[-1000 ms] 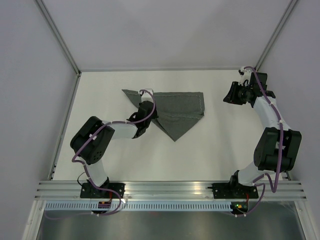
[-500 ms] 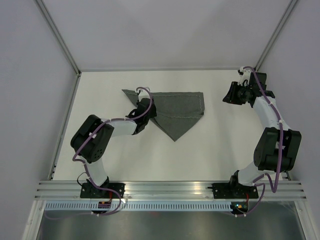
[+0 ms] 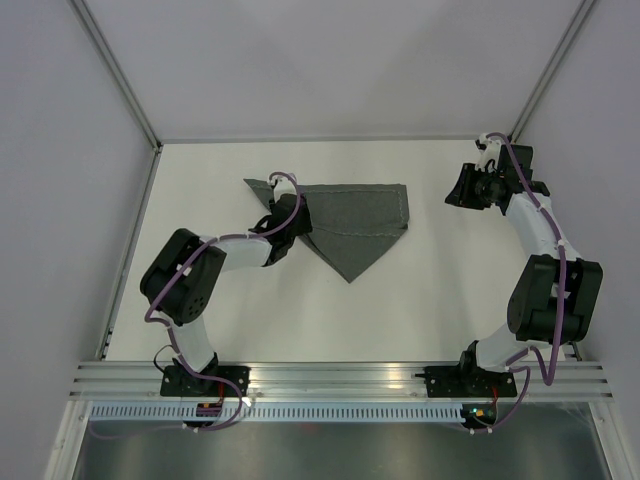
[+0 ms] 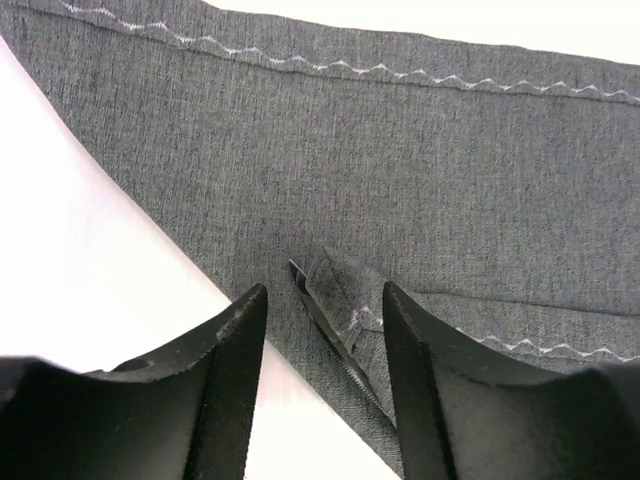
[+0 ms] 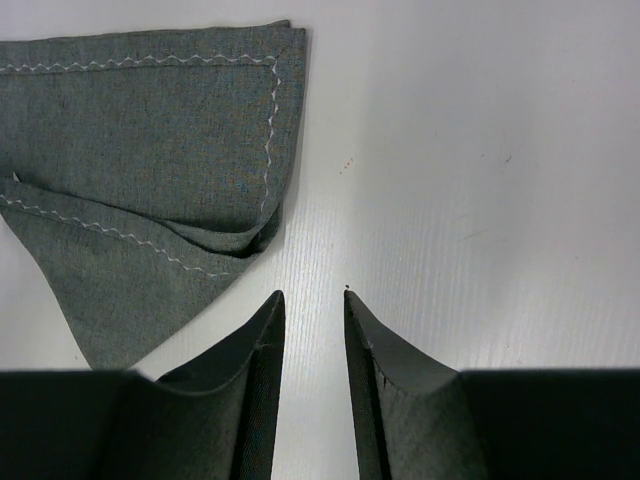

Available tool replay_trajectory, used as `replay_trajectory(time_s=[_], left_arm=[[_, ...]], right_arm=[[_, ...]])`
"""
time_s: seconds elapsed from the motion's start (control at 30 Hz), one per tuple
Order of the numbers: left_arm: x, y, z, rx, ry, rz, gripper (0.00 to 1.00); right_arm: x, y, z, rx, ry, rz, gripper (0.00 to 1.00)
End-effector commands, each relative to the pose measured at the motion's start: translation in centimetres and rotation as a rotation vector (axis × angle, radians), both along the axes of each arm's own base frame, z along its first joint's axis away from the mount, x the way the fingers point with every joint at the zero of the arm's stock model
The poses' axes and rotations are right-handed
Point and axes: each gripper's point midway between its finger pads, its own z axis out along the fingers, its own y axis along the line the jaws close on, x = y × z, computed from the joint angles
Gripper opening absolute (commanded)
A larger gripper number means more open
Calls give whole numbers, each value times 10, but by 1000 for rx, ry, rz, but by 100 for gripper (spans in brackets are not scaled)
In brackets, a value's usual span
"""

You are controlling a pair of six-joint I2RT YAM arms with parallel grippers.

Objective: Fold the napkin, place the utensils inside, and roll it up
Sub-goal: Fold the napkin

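The dark grey napkin (image 3: 355, 225) lies folded into a rough triangle at mid-table, its point toward the near side. It also fills the left wrist view (image 4: 400, 150), pale zigzag stitching along its edge. A dark folded edge of the cloth runs along the napkin's left part. My left gripper (image 3: 293, 212) hovers over it, open, the folded edge between the spread fingers (image 4: 323, 288) without touching either. From above the arm hides the folded edge. My right gripper (image 3: 462, 190) stands open over bare table (image 5: 313, 293), to the right of the napkin (image 5: 150, 130).
White tabletop (image 3: 420, 290) is bounded by pale walls at the left, back and right. A metal rail (image 3: 340, 375) carrying the arm bases runs along the near edge. The right arm stands close to the right wall.
The left gripper's jaws have gone from shut to open over the napkin's folded edge, and its wrist has shifted slightly to the left. The right arm has not moved.
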Motion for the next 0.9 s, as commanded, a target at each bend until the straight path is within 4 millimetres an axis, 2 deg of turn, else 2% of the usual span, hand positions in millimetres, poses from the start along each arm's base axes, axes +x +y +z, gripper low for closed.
replay_trajectory(time_s=[0.0, 0.17, 0.4, 0.5, 0.77, 0.87], left_arm=[[13, -10, 22, -58, -33, 4, 54], [13, -11, 14, -52, -5, 7, 47], [14, -7, 4, -26, 36, 33, 44], [12, -2, -4, 7, 69, 54, 40], [10, 5, -8, 48, 108, 81, 36], [9, 6, -14, 58, 130, 86, 31]], right_arm=[[1, 3, 0, 1, -3, 4, 36], [1, 3, -1, 0, 1, 6, 36], [1, 5, -2, 2, 2, 10, 35], [1, 4, -2, 2, 2, 9, 36], [1, 5, -2, 4, 3, 12, 35], [0, 5, -2, 4, 2, 12, 35]])
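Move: The loose corner of the napkin's turned-up flap lies just beyond the left fingertips, about 1 cm ahead and 2 cm below. From that hand, the napkin's far-left corner is some 15 cm ahead and 16 cm left, its near point about 14 cm back and 12 cm right, and the right end of the fold roughly 27 cm right and level. From the right hand the flap corner is about 37 cm left, 2 cm ahead and 12 cm down. Lift the left gripper about 1 cm with a slight reach forward over the flap's loose corner, then lower it some 2 cm onto the cloth there, tipping the fingers a little more steeply down. Narrow the fingers by nearly half around the corner as you go, but don't shut them. ##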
